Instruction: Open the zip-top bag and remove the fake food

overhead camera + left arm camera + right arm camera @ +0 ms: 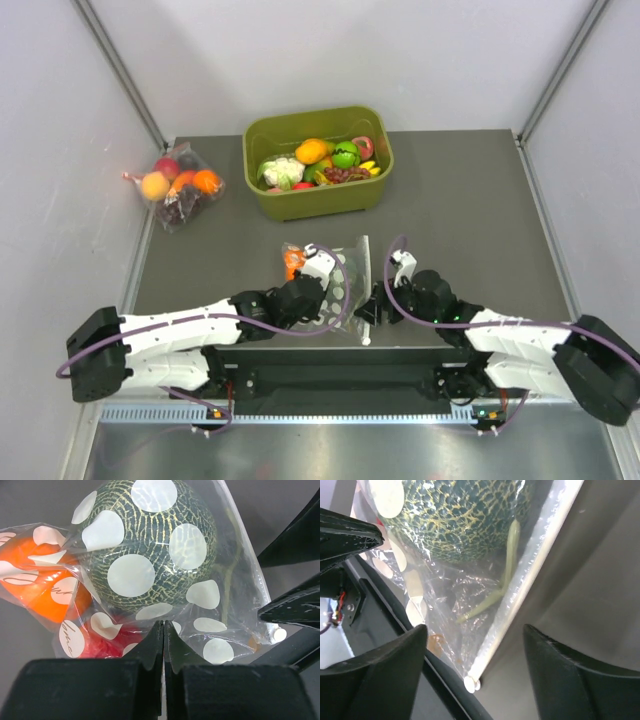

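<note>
The zip-top bag (345, 272), clear with white dots, lies near the table's front edge between my two arms. Through it the fake food shows: a dark green netted melon (150, 545), an orange fruit (35, 587) and a red fruit (107, 637). My left gripper (164, 624) is shut, held empty just above the bag's film, below the melon. My right gripper (475, 630) is open, its fingers straddling the bag's corner and the white zip strip (530, 575) without touching them. The melon (465, 520) fills the top of the right wrist view.
A green tub (320, 205) of toy produce stands at the back centre. A smaller dotless bag (178, 185) of fruit lies at the back left by the wall. The black frame rail (330, 365) runs just in front of the dotted bag.
</note>
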Available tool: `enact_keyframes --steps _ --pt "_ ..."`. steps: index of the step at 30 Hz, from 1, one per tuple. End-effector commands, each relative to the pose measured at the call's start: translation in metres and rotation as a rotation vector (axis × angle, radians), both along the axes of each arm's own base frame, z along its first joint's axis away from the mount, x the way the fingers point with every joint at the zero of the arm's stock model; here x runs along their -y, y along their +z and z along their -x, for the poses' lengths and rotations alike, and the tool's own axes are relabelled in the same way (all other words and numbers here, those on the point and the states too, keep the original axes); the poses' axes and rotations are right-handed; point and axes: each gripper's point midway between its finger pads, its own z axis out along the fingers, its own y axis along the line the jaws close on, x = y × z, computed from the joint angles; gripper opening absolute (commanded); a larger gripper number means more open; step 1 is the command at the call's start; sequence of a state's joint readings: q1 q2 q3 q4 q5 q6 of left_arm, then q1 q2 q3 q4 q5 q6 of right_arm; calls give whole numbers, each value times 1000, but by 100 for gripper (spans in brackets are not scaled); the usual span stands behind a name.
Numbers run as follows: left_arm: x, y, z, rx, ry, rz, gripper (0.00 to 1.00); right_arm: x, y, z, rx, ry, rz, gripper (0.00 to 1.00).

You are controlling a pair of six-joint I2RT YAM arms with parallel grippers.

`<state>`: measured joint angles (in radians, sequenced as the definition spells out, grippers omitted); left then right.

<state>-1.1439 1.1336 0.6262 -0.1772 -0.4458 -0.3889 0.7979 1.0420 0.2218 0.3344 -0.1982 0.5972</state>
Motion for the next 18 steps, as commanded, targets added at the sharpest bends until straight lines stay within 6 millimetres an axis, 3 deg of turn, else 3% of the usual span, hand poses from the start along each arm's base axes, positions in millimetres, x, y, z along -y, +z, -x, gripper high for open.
enact_keyframes --steps 1,5,7,8,9,10,13,18 --pt "10 13 -1 29 -28 57 0 -24 25 -2 68 68 -147 74" --pt "10 11 3 33 -67 41 0 -36 27 3 76 132 -206 59" --pt "12 14 5 48 -103 32 0 -40 33 4 84 148 -232 47" --pt "12 14 7 56 -119 28 5 -41 37 5 90 156 -241 26" --pt "14 16 8 62 -138 31 13 -41 39 5 91 155 -244 15" --pt "14 19 10 86 -168 25 34 -43 45 3 93 153 -256 3" --pt "20 35 17 155 -243 57 55 -46 63 0 109 150 -275 2" --pt "30 74 32 279 -358 144 66 -47 94 -13 124 96 -263 0"
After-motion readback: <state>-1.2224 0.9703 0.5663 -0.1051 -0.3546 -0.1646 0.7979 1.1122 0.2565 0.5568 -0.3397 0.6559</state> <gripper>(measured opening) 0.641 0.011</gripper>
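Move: The near half of the bag's white zip strip lies about 2 cm left of the open right fingers, some 1 cm back and 1–2 cm below them. The strip's near end, with its white slider, is about 8 cm back from that hand, 1 cm left and 4 cm down. From the shut left fingers the strip's near half is roughly 8 cm right, 3 cm back and 5 cm lower. The bagged watermelon lies 4 cm ahead, 2 cm right and 4 cm down, and the bagged orange fruit 5 cm ahead, 7 cm left and 6 cm down. The right fingers close on the bag's zip strip after easing left and a little down, then, pinching it, lift about 5 cm while still drifting left, some 3.5 cm in all, the hand rolling about 10 degrees. As they shut, the left hand opens to roughly two thirds, lets go of the clear film and backs off towards its base and up, about 3 cm each way, turning some 15 degrees clockwise. ##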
